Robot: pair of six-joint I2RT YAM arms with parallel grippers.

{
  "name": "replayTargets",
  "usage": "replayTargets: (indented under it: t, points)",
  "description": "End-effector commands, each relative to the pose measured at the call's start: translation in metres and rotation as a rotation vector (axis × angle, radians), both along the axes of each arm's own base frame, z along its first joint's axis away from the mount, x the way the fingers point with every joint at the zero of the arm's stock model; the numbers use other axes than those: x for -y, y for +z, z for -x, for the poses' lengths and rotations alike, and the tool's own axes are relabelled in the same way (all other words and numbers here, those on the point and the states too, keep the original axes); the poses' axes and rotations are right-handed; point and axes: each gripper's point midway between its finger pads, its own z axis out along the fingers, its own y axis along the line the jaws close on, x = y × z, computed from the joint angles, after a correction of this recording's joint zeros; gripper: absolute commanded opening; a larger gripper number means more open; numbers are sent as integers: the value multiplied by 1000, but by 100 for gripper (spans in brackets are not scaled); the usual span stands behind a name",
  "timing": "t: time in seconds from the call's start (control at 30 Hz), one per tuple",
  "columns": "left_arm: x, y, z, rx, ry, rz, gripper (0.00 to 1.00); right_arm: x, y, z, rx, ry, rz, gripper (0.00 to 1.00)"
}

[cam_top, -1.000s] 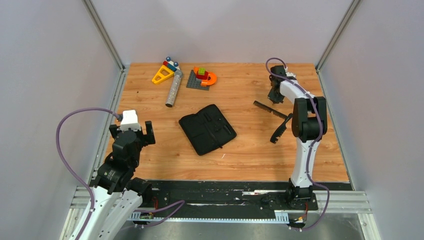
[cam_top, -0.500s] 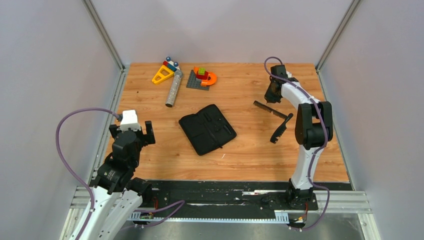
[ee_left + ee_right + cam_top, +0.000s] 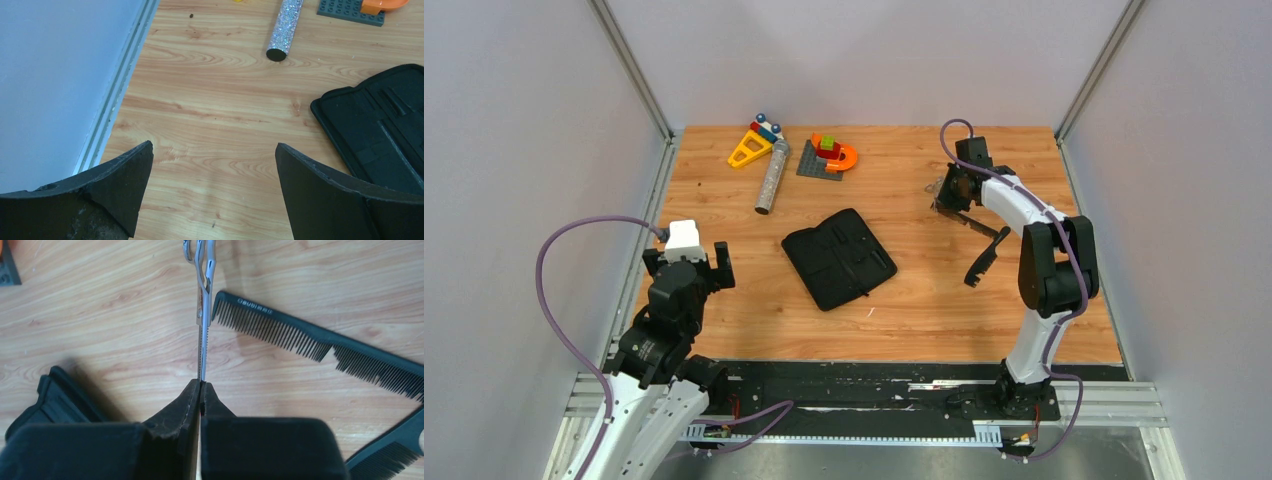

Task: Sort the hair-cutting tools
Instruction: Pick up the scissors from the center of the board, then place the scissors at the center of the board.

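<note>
My right gripper [image 3: 201,385] is shut on the blades of the slim silver scissors [image 3: 202,315], whose ringed handles point away from me. In the top view that gripper [image 3: 946,197] hangs over the left end of the long black comb [image 3: 970,221], which lies flat on the wood [image 3: 310,337]. The shorter black comb-like tool [image 3: 981,265] lies just nearer; its toothed end shows at the wrist view's lower right [image 3: 390,456]. My left gripper [image 3: 214,146] stands open over bare wood at the near left [image 3: 694,262], holding nothing.
An open black case [image 3: 838,258] lies mid-table, also in both wrist views [image 3: 380,130] [image 3: 55,400]. A glittery grey cylinder [image 3: 771,178] and colourful toy blocks [image 3: 828,156] sit at the back left. Grey walls close in three sides of the table.
My right gripper has swung left and risen slightly with the scissors, to over the long comb's left end. The left arm has not moved.
</note>
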Motion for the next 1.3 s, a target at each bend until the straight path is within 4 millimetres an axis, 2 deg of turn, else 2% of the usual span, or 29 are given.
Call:
replayTargets:
  t: [0.0,0.37,0.57,0.67,0.7,0.83,0.93,1.0,1.13,1.27]
  points:
    - [3,24,-2,71,-10,31,100,-17,35,2,96,36,-101,0]
    - [5,21,-4,59,-19,30,100,-36,1,72,26,157,-184,0]
    - [5,20,-4,52,-19,29,100,-33,-31,116,-76,135,-163,0]
    - [5,20,-5,50,-17,27,100,-28,-42,131,-126,112,-108,1]
    - [5,20,-5,49,-15,26,100,-27,-44,134,-140,108,-86,4]
    - [6,19,-5,47,-19,26,100,-20,-44,129,-150,94,2,19]
    - [6,20,-5,48,-21,27,100,-11,-42,122,-157,54,61,39]
    - [6,20,-5,49,-20,28,100,-5,-41,115,-158,42,108,48]
    - [6,20,-5,48,-24,29,100,3,-36,95,-153,38,196,52]
    - [7,18,-6,42,-27,28,100,7,-42,79,-184,29,252,52]
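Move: The scissors are already pinched by the blade ends in the right fingers; the open spot they are taken to lies about 14 cm back, 3 cm left and 6 cm below. Some 6 cm under hand level too, the straight comb is 3 cm back and 7 cm right, the handled comb 13 cm back and 13 cm right, and the tool case 14 cm back and 25 cm left. From the left hand that spot is roughly 8 cm ahead, 55 cm right, 20 cm down. The scissors, still gripped, are carried back about 14 cm by the right hand, drifting left and sinking to the board between tool case and combs while the fingers tip some 10 degrees steeper. There the fingers open to about half and let go of the blades; the hand then turns back forward some 5 cm along the scissors, easing right and slightly up. ##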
